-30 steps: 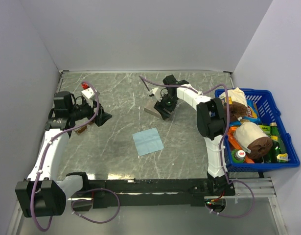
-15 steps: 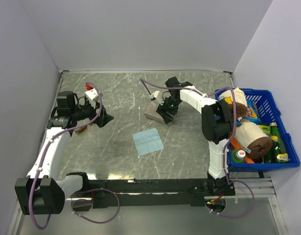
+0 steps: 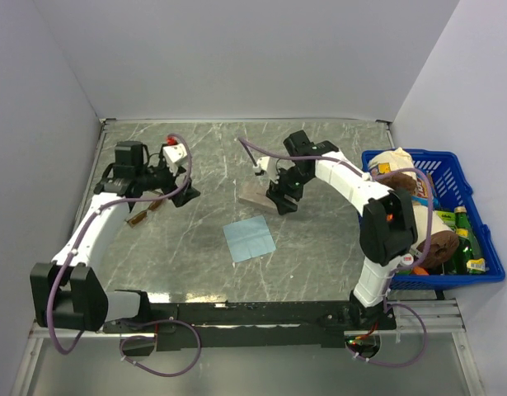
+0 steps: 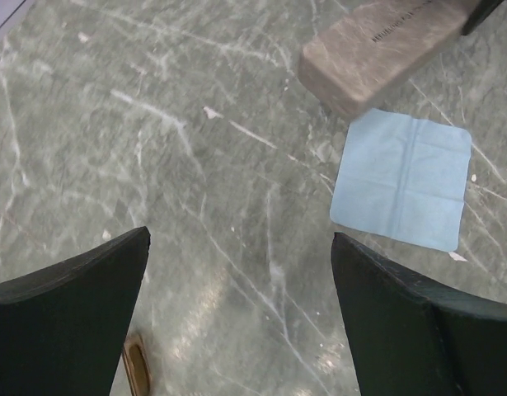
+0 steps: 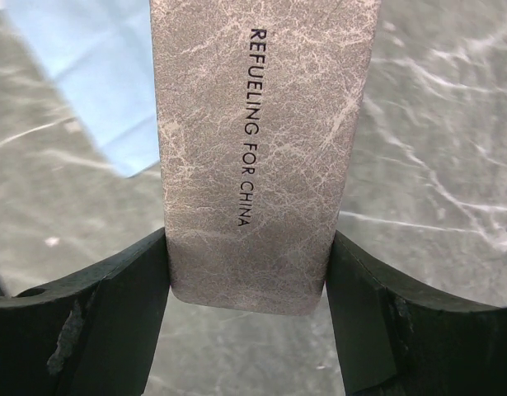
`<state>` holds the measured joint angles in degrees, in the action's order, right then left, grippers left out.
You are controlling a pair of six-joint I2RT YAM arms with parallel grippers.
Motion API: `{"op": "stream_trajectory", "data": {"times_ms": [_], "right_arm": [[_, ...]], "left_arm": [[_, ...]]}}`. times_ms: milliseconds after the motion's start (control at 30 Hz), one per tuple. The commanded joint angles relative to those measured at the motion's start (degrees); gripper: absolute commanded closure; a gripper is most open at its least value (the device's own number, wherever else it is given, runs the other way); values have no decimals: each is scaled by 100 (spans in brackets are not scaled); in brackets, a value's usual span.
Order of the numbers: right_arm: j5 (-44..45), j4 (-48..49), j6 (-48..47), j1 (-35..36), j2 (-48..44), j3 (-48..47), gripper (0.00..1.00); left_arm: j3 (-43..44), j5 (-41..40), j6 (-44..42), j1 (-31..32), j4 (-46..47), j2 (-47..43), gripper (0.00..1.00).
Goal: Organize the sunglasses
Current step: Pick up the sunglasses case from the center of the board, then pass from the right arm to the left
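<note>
The sunglasses [image 3: 146, 212], amber lenses in a thin dark frame, lie on the table at the left. Only one lens tip [image 4: 136, 371] shows in the left wrist view, by the left finger. My left gripper [image 3: 185, 192] is open and empty, just right of them [image 4: 241, 247]. The grey-brown case [image 3: 256, 196] is held above mid-table. My right gripper [image 3: 283, 199] is shut on one end of it [image 5: 246, 247]. The case [image 5: 253, 148] reads "REFUELING FOR CHINA" and also shows in the left wrist view [image 4: 377, 45]. It is lifted.
A light blue cloth [image 3: 249, 239] lies flat in front of the case, and shows in both wrist views [image 4: 401, 177] [image 5: 96, 74]. A blue basket [image 3: 467, 177] of bottles and packets stands at the right edge. Grey walls close in the table.
My left arm has moved slightly right, uncovering more of the sunglasses. My right gripper has brought the case a little nearer and turned it.
</note>
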<state>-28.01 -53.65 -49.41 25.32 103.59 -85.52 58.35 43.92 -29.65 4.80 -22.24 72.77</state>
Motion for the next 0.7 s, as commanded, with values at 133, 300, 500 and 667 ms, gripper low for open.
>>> {"op": "stream_trajectory", "data": {"times_ms": [133, 300, 500, 667], "right_arm": [[-776, -717, -623, 315, -1077, 219, 89], [-952, -770, -640, 395, -1507, 412, 89], [-1154, -726, -649, 403, -1632, 545, 89], [-1110, -612, -658, 403, -1605, 659, 89]], "left_arm": [[783, 467, -1068, 759, -570, 474, 4], [1187, 688, -1447, 1189, -1054, 738, 3], [1512, 1083, -1561, 1506, -1414, 975, 4], [1908, 1478, -1904, 1682, -2073, 1274, 4]]}}
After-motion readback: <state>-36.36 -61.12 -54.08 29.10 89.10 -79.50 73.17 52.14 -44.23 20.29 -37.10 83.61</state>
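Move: About 20 cm to the left hand's right, some 3 cm farther out and 10 cm lower, is the middle of the sunglasses case, already lifted in the right gripper. From the right hand, the case's middle is about 6 cm left, 2 cm forward and roughly 1 cm lower. The blue cloth lies about 10 cm left of the right hand, 7 cm back and 10 cm below; the sunglasses lie some 17 cm left of the left hand, 4 cm forward and 20 cm below. Drawing back about 8 cm and rising some 5 cm, the right hand keeps its pinch on the case's right end, carries it towards the cloth's far edge and turns slightly counter-clockwise before easing to a stop. The left hand, still wide open and empty, sweeps right towards the case's free end and also somewhat back, its wrist swinging nearly 30 degrees clockwise. ##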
